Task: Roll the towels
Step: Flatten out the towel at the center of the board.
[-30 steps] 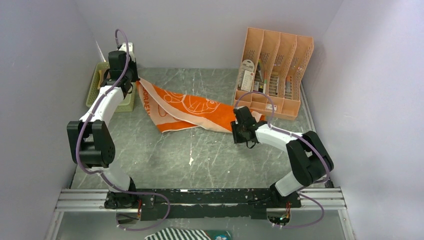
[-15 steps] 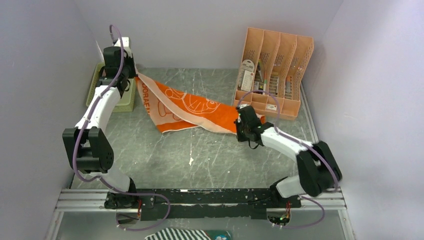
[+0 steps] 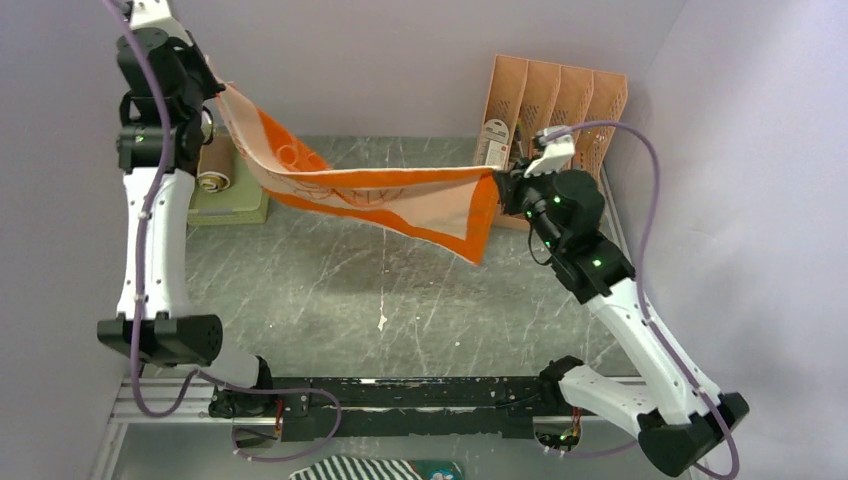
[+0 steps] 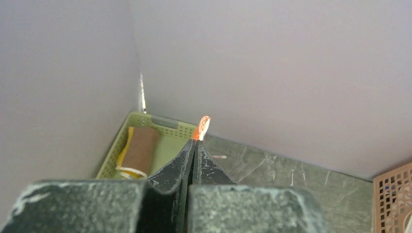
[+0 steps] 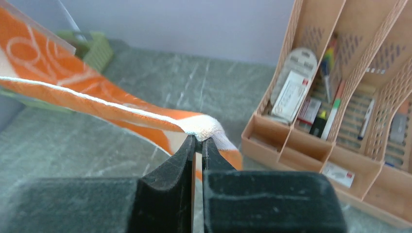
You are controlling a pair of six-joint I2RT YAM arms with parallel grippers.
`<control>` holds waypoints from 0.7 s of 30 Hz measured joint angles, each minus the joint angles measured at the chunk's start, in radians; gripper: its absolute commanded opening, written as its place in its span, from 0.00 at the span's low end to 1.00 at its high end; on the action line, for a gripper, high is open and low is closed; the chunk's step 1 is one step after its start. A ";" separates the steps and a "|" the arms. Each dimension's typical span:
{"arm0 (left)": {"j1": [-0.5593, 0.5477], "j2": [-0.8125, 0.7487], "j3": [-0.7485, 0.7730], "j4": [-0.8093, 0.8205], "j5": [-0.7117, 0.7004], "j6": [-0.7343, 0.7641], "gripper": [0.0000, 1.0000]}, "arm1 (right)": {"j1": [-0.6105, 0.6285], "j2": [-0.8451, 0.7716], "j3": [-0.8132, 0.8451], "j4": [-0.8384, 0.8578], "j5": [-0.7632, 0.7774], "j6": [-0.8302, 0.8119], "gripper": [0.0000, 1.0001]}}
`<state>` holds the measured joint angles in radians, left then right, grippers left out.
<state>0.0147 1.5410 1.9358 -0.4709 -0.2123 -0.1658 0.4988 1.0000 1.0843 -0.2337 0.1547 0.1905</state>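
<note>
The large orange-bordered towel (image 3: 370,190) hangs in the air above the table, stretched between both grippers and sagging in the middle. High at the back left, my left gripper (image 3: 200,78) is shut on one corner; in the left wrist view only an orange tip (image 4: 202,127) pokes past the closed left gripper (image 4: 194,141). My right gripper (image 3: 497,180) is shut on the opposite corner, and the right wrist view shows the bunched white hem (image 5: 206,127) pinched at the tip of the right gripper (image 5: 198,141). A smaller yellow-tan towel (image 3: 213,170) lies rolled in the green basket (image 4: 170,130).
The pale green basket (image 3: 240,208) sits at the back left by the wall. A peach desk organizer (image 3: 560,100) holding pens and packets stands at the back right, close behind my right gripper. Grey walls enclose the marbled table (image 3: 400,310) on three sides.
Both arms rose and lifted the orange towel off the table, pulling it taut between them. The right gripper shut on its corner. The rolled towel in the basket is now uncovered.
</note>
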 measured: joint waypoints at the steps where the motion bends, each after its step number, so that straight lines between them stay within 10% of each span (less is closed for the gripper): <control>1: 0.001 -0.018 0.018 -0.021 -0.013 -0.008 0.07 | 0.000 -0.018 0.020 0.000 0.000 -0.008 0.00; 15: 0.003 -0.679 -0.233 -0.339 -0.146 -0.161 0.07 | 0.000 -0.414 0.056 -0.074 -0.232 -0.075 0.00; 21: 0.003 -0.732 -0.339 -0.465 -0.178 -0.200 0.07 | 0.000 -0.444 -0.021 -0.086 -0.312 -0.073 0.00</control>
<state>0.0174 0.8093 1.5970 -0.9363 -0.3901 -0.3660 0.4988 0.5556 1.0630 -0.3195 -0.1574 0.1173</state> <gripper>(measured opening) 0.075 0.025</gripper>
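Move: Both hands already hold the orange towel aloft by its far corners, and the board's centre, where it is to lie flat, is about 16 cm back, 32 cm right and 46 cm below the left hand. The green basket stands some 15 cm ahead, 20 cm left and 43 cm below that hand. From the right hand the centre lies about 21 cm left, 2 cm back and 33 cm down; the wooden organiser is roughly 25 cm ahead, 25 cm right and 28 cm down. Both hands keep their corners pinched shut and sweep the raised towel quickly back towards the bases, the left by some 26 cm, rising a little and then sinking, the right by about 14 cm, arcing up and then starting down but still ending higher. The right fingers tip upward about 20 degrees, and both hands turn counter-clockwise, as the motion eases at the back. ##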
